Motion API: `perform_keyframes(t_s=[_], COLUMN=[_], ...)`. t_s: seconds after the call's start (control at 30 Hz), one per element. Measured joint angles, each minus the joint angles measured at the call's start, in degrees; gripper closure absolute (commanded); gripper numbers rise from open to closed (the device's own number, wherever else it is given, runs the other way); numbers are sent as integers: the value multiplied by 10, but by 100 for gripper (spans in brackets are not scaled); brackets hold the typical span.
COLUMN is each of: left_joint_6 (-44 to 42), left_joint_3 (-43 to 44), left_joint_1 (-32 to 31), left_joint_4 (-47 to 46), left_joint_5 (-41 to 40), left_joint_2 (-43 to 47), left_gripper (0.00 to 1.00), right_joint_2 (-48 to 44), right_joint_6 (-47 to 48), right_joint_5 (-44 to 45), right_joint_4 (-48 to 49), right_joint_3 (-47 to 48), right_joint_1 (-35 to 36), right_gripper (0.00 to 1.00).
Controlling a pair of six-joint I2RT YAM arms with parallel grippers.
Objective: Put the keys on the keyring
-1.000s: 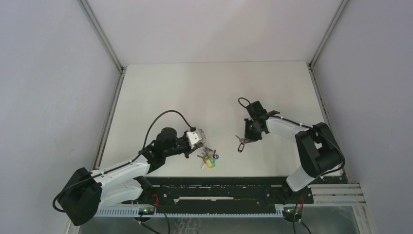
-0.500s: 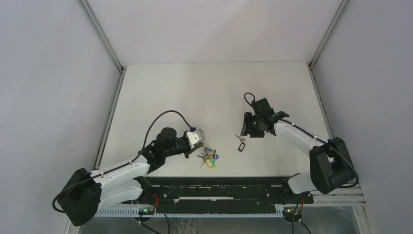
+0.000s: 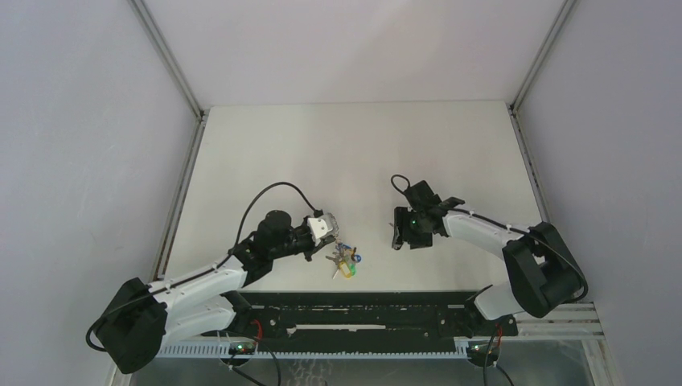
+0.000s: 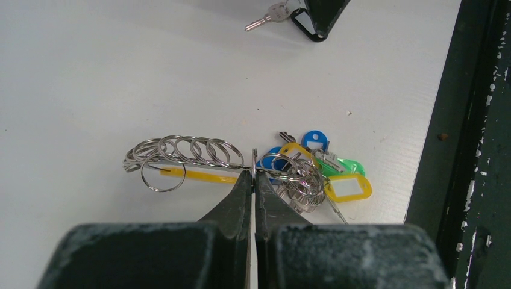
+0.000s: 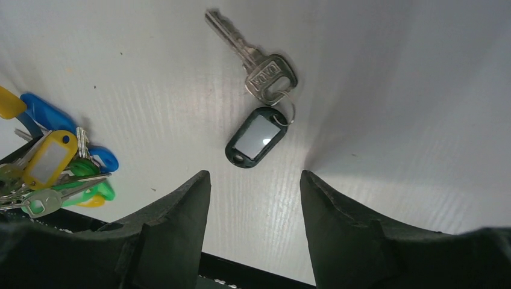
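Observation:
The keys, one loose silver key (image 5: 265, 72) joined to a small black tag (image 5: 256, 137), lie flat on the white table. My right gripper (image 5: 254, 177) hovers just above them, open, holding nothing. In the top view that gripper (image 3: 400, 231) covers most of the key. My left gripper (image 4: 253, 171) is shut on the wire of the keyring (image 4: 199, 161), a silvery loop strung with several small rings over a yellow band (image 4: 199, 176). Blue (image 4: 314, 140), green (image 4: 349, 165) and yellow (image 4: 348, 188) tags bunch at its right end. The bunch (image 3: 344, 261) lies left of the loose key.
A black rail (image 3: 362, 310) runs along the table's near edge, close to the tag bunch (image 5: 51, 159). Grey walls with metal posts enclose the table on three sides. The white surface (image 3: 346, 153) stretches behind both grippers.
My right gripper opened and let the key drop onto the table, pulled back, then came down-left over it again. The left gripper and keyring have not moved.

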State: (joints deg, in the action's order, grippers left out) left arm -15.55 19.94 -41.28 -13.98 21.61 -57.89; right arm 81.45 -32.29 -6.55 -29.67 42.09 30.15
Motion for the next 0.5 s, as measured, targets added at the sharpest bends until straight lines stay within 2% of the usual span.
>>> perform_keyframes(t_s=[0.5], left_joint_6=[0], left_joint_3=[0], left_joint_1=[0], left_joint_4=[0], left_joint_5=[0], left_joint_2=[2], left_gripper=[100], right_joint_2=[74], right_joint_6=[-38], right_joint_5=[-34], right_joint_4=[93], right_joint_3=[35], right_joint_1=[31], right_gripper=[41])
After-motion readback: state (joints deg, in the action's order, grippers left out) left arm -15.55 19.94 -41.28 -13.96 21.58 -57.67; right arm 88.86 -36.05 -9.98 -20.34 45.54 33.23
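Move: The loose key's black tag lies about 2 cm ahead of the right hand, 2 cm to its left and 2 cm below. Its key is some 5 cm ahead and 3 cm left, at the same level. The coloured key bunch sits roughly 17 cm left and 5 cm back. From the left hand, still gripping the keyring, the black tag is around 16 cm right, 2 cm ahead and 9 cm down. Right hand sweeps about 5 cm left, half as far forward, fingers staying half open, right fingertip meeting the tag. ##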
